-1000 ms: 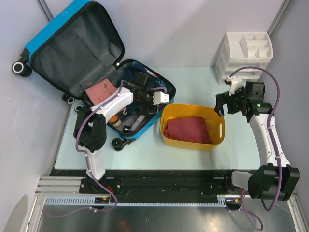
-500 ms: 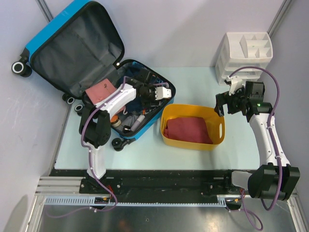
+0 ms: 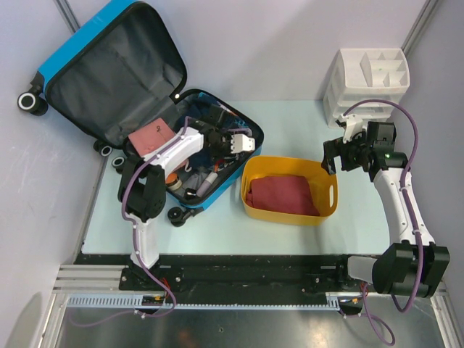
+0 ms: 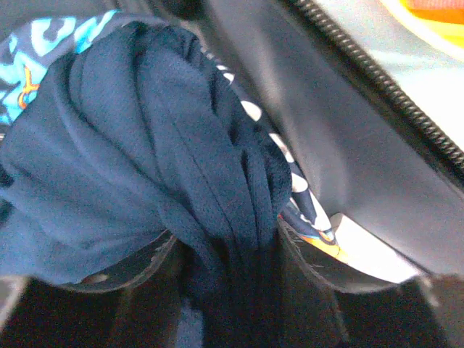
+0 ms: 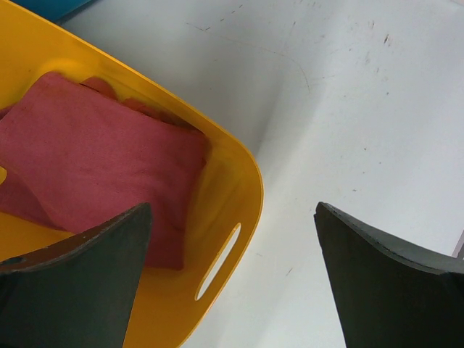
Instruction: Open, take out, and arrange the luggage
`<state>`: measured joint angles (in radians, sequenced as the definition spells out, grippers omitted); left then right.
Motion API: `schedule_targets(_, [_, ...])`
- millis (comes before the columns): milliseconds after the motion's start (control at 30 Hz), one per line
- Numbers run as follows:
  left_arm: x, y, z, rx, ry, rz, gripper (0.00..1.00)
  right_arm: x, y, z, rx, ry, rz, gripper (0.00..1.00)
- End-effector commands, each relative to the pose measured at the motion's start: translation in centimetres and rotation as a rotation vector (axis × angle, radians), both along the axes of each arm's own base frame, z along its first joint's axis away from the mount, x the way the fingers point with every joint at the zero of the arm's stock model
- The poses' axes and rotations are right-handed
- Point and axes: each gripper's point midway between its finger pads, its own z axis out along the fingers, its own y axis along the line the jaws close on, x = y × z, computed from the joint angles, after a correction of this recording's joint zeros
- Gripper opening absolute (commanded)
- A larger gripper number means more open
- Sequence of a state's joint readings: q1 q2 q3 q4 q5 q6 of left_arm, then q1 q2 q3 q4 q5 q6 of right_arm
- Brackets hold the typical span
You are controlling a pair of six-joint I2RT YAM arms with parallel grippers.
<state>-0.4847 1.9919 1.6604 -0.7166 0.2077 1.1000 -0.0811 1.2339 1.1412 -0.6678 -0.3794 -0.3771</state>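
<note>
The luggage (image 3: 109, 72), a bright-blue suitcase, lies open at the back left with its dark-lined lid tipped up and its base full of small items. My left gripper (image 3: 233, 141) reaches into the base near the right rim. In the left wrist view a bunched dark blue cloth (image 4: 145, 159) is pinched in my left gripper (image 4: 225, 254), next to the luggage's dark wall (image 4: 348, 145) and a patterned cloth (image 4: 304, 196). My right gripper (image 3: 335, 156) hangs open over the table right of the yellow tub (image 5: 225, 217), with nothing in my right gripper (image 5: 232, 283).
The yellow tub (image 3: 326, 177) holding a red cloth (image 3: 283, 194) stands just right of the luggage. A pink pouch (image 3: 154, 135) lies at the luggage's hinge. A white drawer organiser (image 3: 370, 80) stands at the back right, behind the right arm.
My left gripper has shifted slightly inside the luggage base and its fingers have closed in on the dark blue cloth. The right arm has not moved.
</note>
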Motion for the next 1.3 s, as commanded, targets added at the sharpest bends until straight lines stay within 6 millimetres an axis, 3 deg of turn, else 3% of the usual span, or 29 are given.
schedule_targets(0, [1.6,0.2,3.9,-0.054,-0.076,0.018,0.44,1.2,-0.2,2.5,0.000,-0.074,-0.009,1.00])
schedule_targets(33, [1.7,0.2,4.4,-0.067,-0.078,0.020,0.33,1.2,-0.2,2.5,-0.001,-0.074,-0.010,1.00])
schedule_targets(233, [1.3,0.2,6.4,-0.126,-0.079,0.055,0.00,1.4,-0.2,2.4,0.003,-0.073,-0.007,0.99])
schedule_targets(433, [1.3,-0.5,9.3,-0.320,0.036,0.219,0.00,1.6,-0.1,2.5,0.011,-0.076,-0.006,0.99])
schedule_targets(467, [2.1,-0.1,11.2,-0.377,0.033,0.259,0.00,1.6,-0.1,2.5,0.011,-0.076,-0.006,0.99])
schedule_targets(567, [2.4,0.0,14.1,-0.536,0.126,0.368,0.00,1.6,0.0,2.5,0.012,-0.076,-0.003,0.99])
schedule_targets(867, [1.9,1.3,21.5,-0.898,0.397,0.642,0.00,1.6,0.1,2.5,0.022,-0.075,-0.002,0.99])
schedule_targets(967, [0.5,1.9,23.9,-0.974,0.467,0.672,0.00,1.4,0.2,2.5,0.024,-0.071,-0.003,0.99])
schedule_targets(1033, [-1.2,2.2,26.6,-1.010,0.435,0.643,0.00,1.2,0.1,2.6,0.024,-0.069,-0.005,0.99])
schedule_targets(1133, [-3.8,2.3,28.5,-1.043,0.452,0.638,0.00,0.8,0.1,2.5,0.023,-0.060,-0.010,0.99])
schedule_targets(1267, [-7.5,2.2,29.1,-1.068,0.533,0.650,0.00,0.4,-0.2,2.7,0.011,-0.056,-0.023,0.99])
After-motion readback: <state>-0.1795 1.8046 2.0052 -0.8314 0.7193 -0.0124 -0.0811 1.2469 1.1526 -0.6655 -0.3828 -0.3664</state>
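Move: The navy cloth is bunched between my half-open left fingers, its middle about 2 cm ahead, 3 cm left and a little below. In the case, the pink pouch lies some 17 cm left and 5 cm back, the silver tube roughly 4 cm left and 16 cm back. The yellow bin sits about 20 cm right and 18 cm back. From my right hand the navy cloth is around 12 cm ahead and 38 cm left, lower down. I shut my left fingers on the navy cloth, creeping up a little as they close, then hoist it some 22 cm out of the suitcase, edging forward and back again and ending slightly left. On the way up the wrist twists counter-clockwise by about 70 degrees, and the fingers swing from steeply down to pointing mostly right, still pinching the cloth. ##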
